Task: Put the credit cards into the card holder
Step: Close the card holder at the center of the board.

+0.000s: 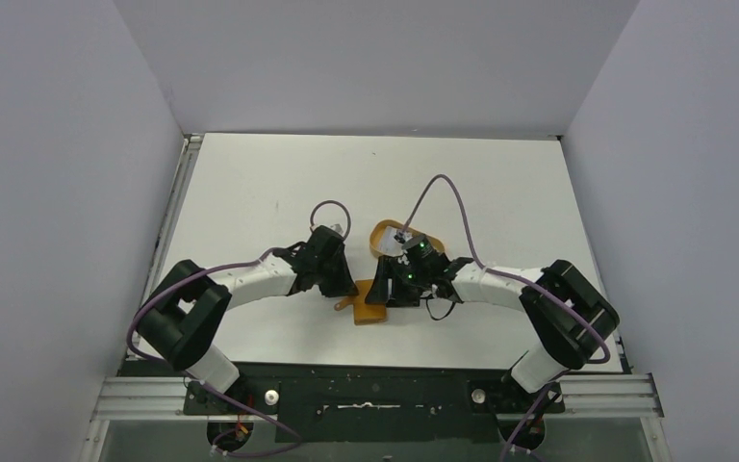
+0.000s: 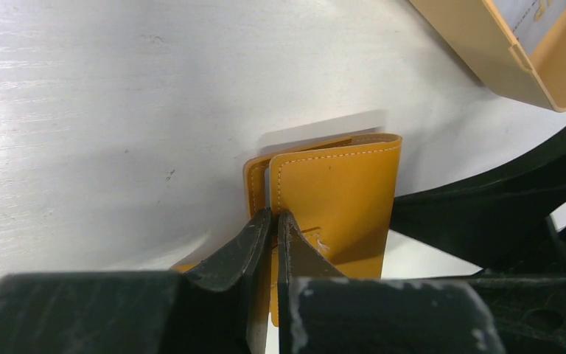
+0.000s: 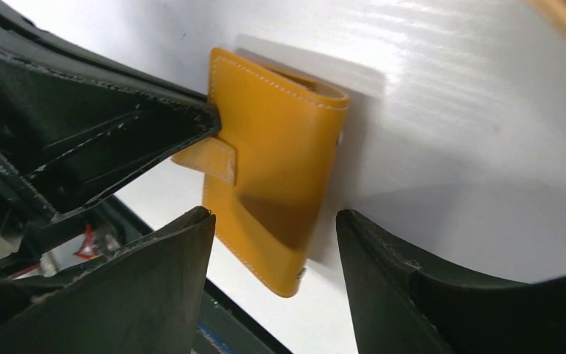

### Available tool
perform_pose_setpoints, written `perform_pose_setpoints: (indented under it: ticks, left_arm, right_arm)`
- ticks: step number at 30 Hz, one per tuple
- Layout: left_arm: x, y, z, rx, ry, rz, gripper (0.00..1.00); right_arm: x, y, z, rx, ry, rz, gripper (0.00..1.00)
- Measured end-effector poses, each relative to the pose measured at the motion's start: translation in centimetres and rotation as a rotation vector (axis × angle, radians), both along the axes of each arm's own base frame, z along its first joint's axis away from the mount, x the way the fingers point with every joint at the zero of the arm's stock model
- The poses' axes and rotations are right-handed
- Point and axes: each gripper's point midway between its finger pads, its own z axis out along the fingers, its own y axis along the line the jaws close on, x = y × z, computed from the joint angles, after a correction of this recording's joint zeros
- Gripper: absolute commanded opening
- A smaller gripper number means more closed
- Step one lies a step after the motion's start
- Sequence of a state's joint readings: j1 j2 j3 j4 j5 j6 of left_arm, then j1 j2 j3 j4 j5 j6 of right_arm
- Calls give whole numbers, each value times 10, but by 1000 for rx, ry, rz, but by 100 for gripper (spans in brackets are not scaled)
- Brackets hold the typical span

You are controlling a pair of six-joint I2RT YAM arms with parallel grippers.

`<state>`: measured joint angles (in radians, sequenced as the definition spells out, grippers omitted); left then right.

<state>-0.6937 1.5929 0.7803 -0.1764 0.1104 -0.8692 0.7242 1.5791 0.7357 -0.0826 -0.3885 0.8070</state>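
Note:
The orange-brown card holder (image 1: pixel 369 304) lies folded on the white table between both arms. My left gripper (image 2: pixel 276 215) is shut on the left edge of the card holder (image 2: pixel 339 188), pinching one cover. The right gripper (image 3: pixel 274 214) hovers open over the card holder (image 3: pixel 273 140), one finger on each side and neither touching it. The holder's snap tab (image 3: pixel 212 159) sticks out beside the left gripper's fingers (image 3: pixel 118 140). A pale credit card (image 2: pixel 534 15) lies in the tan tray (image 2: pixel 486 51).
The oval tan-rimmed tray (image 1: pixel 382 234) sits just behind the right gripper (image 1: pixel 392 287). Grey walls close in the table on three sides. The near table edge and a black rail (image 1: pixel 375 385) run close to the holder.

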Motion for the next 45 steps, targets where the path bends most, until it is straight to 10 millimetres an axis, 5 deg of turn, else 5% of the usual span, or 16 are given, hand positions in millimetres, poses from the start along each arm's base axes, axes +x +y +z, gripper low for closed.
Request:
perform_pose_setpoints:
  ticks: [15, 31, 37, 41, 45]
  left_arm:
    - [4, -6, -5, -71, -16, 59, 0]
    - [11, -11, -9, -136, -32, 111, 0]
    - [12, -10, -9, -147, -36, 124, 0]
    - [12, -10, -9, -148, -42, 129, 0]
    - [13, -4, -11, -124, -55, 141, 0]
  right_arm:
    - [-10, 11, 1, 248, 92, -137, 56]
    - [-19, 19, -3, 312, 155, -205, 45]
    - [-17, 19, -7, 294, 149, -241, 28]
    - [-17, 20, -9, 288, 153, -256, 0]
    - [-17, 23, -4, 282, 130, -242, 0]
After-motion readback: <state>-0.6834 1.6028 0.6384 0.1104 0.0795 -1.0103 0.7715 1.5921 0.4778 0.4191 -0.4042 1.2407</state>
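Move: The folded card holder's middle is about 2 cm left of the right hand, 1 cm back and 2 cm below, between open fingers. From the left hand, whose shut tips are already at the holder's left edge, it is some 4 cm right and 2 back, slightly below. The closing tab is about 8 cm left of the right hand, level front to back; the oval tray is 11 cm ahead and 5 right of that hand. The right hand eases about 2 cm back and 2 cm left over the folded holder, its wrist swinging some 20 degrees so the fingers point more flatly leftward and turn clockwise, then closes them to pinch both covers together across the spine side. Meanwhile the left hand keeps its fingers shut at the holder's left edge by the tab, working about 1 cm ahead and 1 cm down while shifting right and then partly back left. ##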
